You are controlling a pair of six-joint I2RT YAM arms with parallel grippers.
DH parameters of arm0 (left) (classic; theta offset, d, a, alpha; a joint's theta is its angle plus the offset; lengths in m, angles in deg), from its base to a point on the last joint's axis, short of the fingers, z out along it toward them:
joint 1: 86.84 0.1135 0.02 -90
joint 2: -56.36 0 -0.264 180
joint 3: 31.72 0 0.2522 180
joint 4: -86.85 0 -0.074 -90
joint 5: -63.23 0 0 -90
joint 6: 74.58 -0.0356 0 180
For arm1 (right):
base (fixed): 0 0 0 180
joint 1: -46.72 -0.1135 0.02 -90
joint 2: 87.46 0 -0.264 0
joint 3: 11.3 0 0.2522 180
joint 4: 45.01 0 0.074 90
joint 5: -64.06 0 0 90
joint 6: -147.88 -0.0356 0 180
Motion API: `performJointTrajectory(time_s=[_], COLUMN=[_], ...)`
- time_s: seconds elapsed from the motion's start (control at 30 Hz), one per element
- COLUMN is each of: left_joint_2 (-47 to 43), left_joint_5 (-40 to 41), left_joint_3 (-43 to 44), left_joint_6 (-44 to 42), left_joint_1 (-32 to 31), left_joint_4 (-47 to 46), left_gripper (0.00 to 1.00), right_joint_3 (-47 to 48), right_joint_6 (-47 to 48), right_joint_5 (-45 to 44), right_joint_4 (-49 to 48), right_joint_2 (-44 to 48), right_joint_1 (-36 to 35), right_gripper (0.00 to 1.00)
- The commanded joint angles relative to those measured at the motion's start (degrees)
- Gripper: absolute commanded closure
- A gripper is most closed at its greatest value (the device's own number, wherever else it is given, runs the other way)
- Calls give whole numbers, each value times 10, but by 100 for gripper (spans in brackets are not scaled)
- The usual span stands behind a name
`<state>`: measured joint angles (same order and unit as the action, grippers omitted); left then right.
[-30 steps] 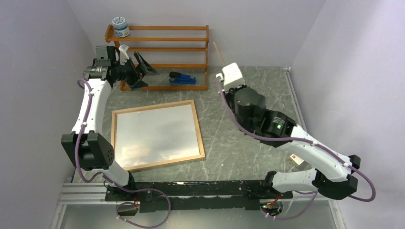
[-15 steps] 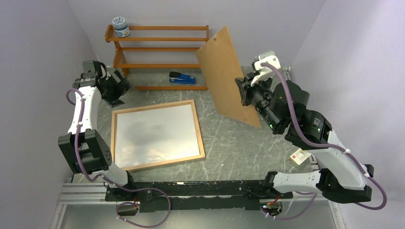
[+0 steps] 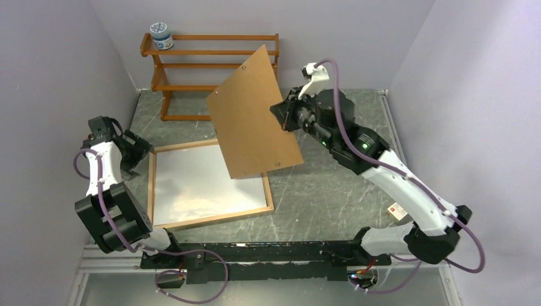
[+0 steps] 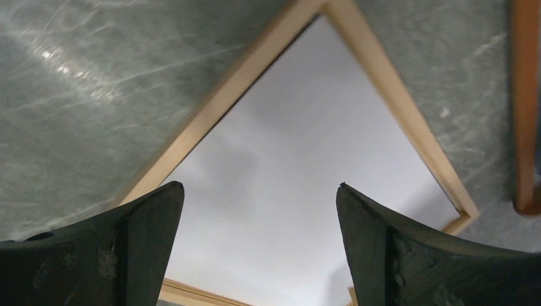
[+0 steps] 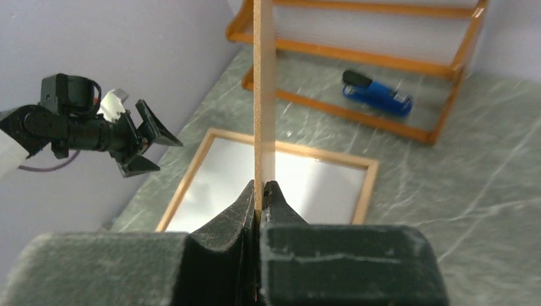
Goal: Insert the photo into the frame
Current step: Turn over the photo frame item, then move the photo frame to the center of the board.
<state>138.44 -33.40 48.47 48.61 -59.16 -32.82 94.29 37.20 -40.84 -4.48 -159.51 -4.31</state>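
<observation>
The frame (image 3: 152, 191) of thin light wood lies flat on the table, its inside a pale grey sheen (image 4: 306, 166). The photo is out of view. My right gripper (image 3: 285, 115) is shut on the edge of a flat brown backing board (image 3: 252, 115). The board hangs tilted in the air over the frame's far right corner. In the right wrist view the board (image 5: 263, 95) stands edge-on between the closed fingers (image 5: 260, 186). My left gripper (image 3: 137, 153) is open and empty just left of the frame's far left corner. Its view looks down at the frame's corner (image 4: 236, 83).
An orange-brown shelf rack (image 3: 210, 51) stands at the back wall with a white jar (image 3: 161, 36) on top. A blue stapler (image 5: 375, 94) lies under the rack. A small white label (image 3: 398, 210) lies at the right. Walls close in on both sides.
The right arm has swung the backing board left, from the back right to above the frame. The left arm has drawn back from the rack to the frame's left side, still open.
</observation>
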Motion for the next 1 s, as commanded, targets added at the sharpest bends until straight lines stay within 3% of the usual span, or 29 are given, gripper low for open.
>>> performJointTrajectory(time_s=[0.0, 0.2, 0.43, 0.57, 0.77, 0.97], left_joint_2=[-18, 10, 89, 104, 126, 116], left_joint_5=[32, 58, 45, 11, 22, -87], left_joint_3=[-47, -98, -59, -56, -49, -53], left_joint_6=[15, 5, -42, -68, -77, -82], left_joint_1=[21, 30, 32, 33, 33, 33], left_joint_4=[-45, -78, -74, -98, -97, -122], left_gripper=[6, 6, 6, 6, 6, 6], right_joint_3=[-57, -157, -226, -257, -270, -262], right_joint_6=[-151, -229, -249, -257, -272, -255], right_joint_5=[174, 270, 330, 355, 377, 375], right_joint_4=[-173, -256, -295, -314, -330, -309], right_joint_2=[-5, 1, 21, 44, 74, 86], right_joint_1=[73, 146, 200, 226, 265, 288], right_gripper=[100, 100, 100, 100, 100, 100])
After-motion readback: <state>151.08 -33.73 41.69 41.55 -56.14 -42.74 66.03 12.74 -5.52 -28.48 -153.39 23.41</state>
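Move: The photo frame's middle is some 24 cm left of the right hand, 4 cm back and roughly 42 cm below, while that hand still grips the brown backing board; the blue stapler is about 28 cm ahead of that hand, 12 cm left, at table height. From the open left hand, the frame's middle lies about 19 cm right, 6 cm back and 12 cm below. The wooden shelf stands roughly 25 cm ahead of that hand and 20 cm to its right. The brown backing board, still pinched by its right edge, is carried down about 12 cm and 5 cm forward by the right hand, then up some 4 cm and right about 5 cm as the wrist keeps rolling its left side up and tips down, roughly 30 degrees in all. The left hand sinks some 9 cm beside the frame's left rail, fingers wide open, easing back, then forward. ##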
